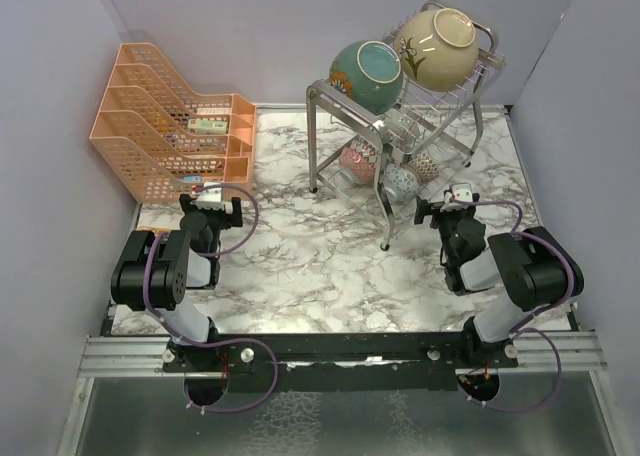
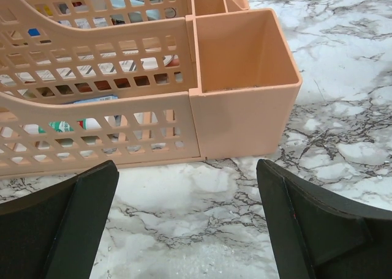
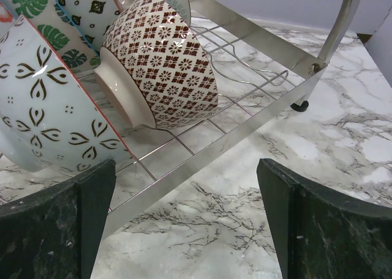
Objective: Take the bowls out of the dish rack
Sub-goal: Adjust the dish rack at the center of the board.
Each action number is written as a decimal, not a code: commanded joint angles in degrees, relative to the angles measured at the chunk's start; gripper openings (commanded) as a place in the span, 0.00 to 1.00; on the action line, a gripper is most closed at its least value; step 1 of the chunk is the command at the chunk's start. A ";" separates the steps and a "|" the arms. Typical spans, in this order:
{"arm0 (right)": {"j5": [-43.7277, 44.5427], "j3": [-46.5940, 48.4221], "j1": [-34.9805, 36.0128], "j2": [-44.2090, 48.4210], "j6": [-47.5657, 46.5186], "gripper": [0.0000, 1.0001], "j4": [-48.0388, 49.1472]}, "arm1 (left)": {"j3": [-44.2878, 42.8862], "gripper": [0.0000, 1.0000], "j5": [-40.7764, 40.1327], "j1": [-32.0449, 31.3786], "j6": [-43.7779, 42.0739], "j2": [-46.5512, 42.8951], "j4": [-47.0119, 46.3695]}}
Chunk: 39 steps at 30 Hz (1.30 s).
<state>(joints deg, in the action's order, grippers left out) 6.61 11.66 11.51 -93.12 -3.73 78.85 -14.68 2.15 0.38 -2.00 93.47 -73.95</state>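
Note:
The silver wire dish rack [image 1: 383, 201] stands at the back right of the marble table. On its top tier a teal bowl [image 1: 366, 76] and a cream painted bowl [image 1: 440, 46] lean on edge. Several small patterned bowls [image 1: 400, 181] sit on the lower tier. In the right wrist view a brown-patterned bowl [image 3: 165, 65] and a white bowl with dark motifs [image 3: 49, 114] rest on the rack's wires [image 3: 245, 129]. My right gripper [image 3: 186, 163] is open and empty just in front of the lower tier. My left gripper [image 2: 187, 166] is open and empty, facing the orange organizer.
An orange plastic mesh organizer [image 1: 170, 126] stands at the back left, its square end compartment [image 2: 239, 89] directly ahead of my left gripper. Grey walls close in the table on three sides. The rack's legs stand between the two arms' far reach.

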 commanded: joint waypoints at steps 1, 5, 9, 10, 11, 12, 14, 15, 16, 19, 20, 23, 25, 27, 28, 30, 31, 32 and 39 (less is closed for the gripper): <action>-0.04 -0.06 0.17 -0.34 -0.32 0.99 0.80 | 0.79 0.99 -1.48 -0.37 -0.43 0.23 -1.24; -0.04 -0.06 0.18 -0.39 -0.32 0.99 0.85 | 0.88 0.99 -1.60 -0.38 -0.51 0.22 -1.22; -0.02 -0.06 0.18 -0.32 -0.31 0.99 0.85 | 0.88 0.99 -1.70 -0.40 -0.47 0.22 -1.34; -0.04 -0.06 0.16 -0.31 -0.32 0.99 0.83 | 0.96 0.99 -1.71 -0.39 -0.48 0.18 -1.39; -0.06 -0.06 0.18 -0.37 -0.32 0.99 0.80 | 1.04 0.99 -1.82 -0.46 -0.42 0.14 -1.57; -0.05 -0.06 0.18 -0.37 -0.27 0.99 0.85 | 1.18 0.99 -2.06 -0.47 -0.38 0.19 -1.72; -0.02 -0.06 0.18 -0.37 -0.31 0.99 0.81 | 1.28 0.99 -2.33 -0.64 -0.37 0.14 -1.95; -0.06 -0.06 0.18 -0.35 -0.32 0.99 0.81 | 1.19 0.99 -2.28 -0.65 -0.37 0.13 -1.82; -0.07 -0.02 0.18 -0.31 -0.32 0.99 0.78 | 1.05 0.99 -1.95 -0.60 -0.43 0.21 -1.57; -0.09 0.09 0.18 -0.28 -0.17 0.99 0.38 | 0.64 0.99 -1.47 -0.65 -0.65 0.19 -0.67; -0.11 0.11 0.18 -0.24 -0.21 0.99 0.47 | 0.57 0.99 -1.45 -0.65 -0.75 0.26 -0.68; -0.11 0.07 0.18 -0.38 -0.22 0.99 0.51 | -0.79 0.99 -5.70 -0.47 1.15 -0.03 1.97; -0.13 0.12 0.18 -0.36 -0.18 0.99 0.39 | -0.79 0.99 -5.05 -0.87 0.26 -1.56 2.92; -0.03 0.00 0.18 -0.25 -0.20 0.99 0.58 | -0.51 0.99 -7.09 -1.97 -0.07 -5.75 5.95; 0.64 -0.51 0.18 -0.19 -0.33 0.99 1.93 | -0.26 0.99 -9.05 -2.61 0.13 -8.68 7.90; 4.03 -3.37 0.26 2.18 0.13 0.99 5.67 | -0.07 0.99 -11.73 -3.77 0.64 -15.83 13.02; 5.29 -4.87 0.26 5.21 0.62 0.99 5.62 | -0.20 0.99 -11.69 -4.14 1.69 -19.13 15.08; 5.99 -5.68 0.27 8.80 0.88 0.99 3.55 | -0.51 0.99 -11.11 -4.61 2.91 -22.50 17.33; 2.38 -1.80 0.27 36.34 0.72 0.99 -27.23 | -2.32 0.99 -11.09 -15.25 10.12 -38.78 29.29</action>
<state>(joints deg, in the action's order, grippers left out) 9.80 7.27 11.60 -69.04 -3.18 68.12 -16.38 -7.25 -9.45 2.55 61.01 -53.12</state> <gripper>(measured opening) 0.994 0.992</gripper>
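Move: The middle of the dish rack lies about 10 cm ahead and 11 cm to the left of the right hand, and some 5 cm above it; its nearer lower rail runs close past that hand's left finger. In the lower tier, the blue-and-white bowl sits roughly 5 cm ahead and 10 cm left, and the brown-checked bowl about 9 cm ahead and 5 cm left, both near hand height. From the left hand, the rack is some 39 cm to the right and 9 cm ahead, while the orange organizer stands about 15 cm ahead and 8 cm left. Both empty hands wait almost still over the board with fingers wide open; then the left one lifts quickly, about 12 cm, drifting right towards the rack's side and a little back from the orange organizer, its fingers tipping up some 15 degrees. A touch later the right hand backs about 3 cm away from the rack's lower rail and bowls, easing slightly right, then rises about 7 cm as its fingertips tilt up some 10 degrees and stay open. ##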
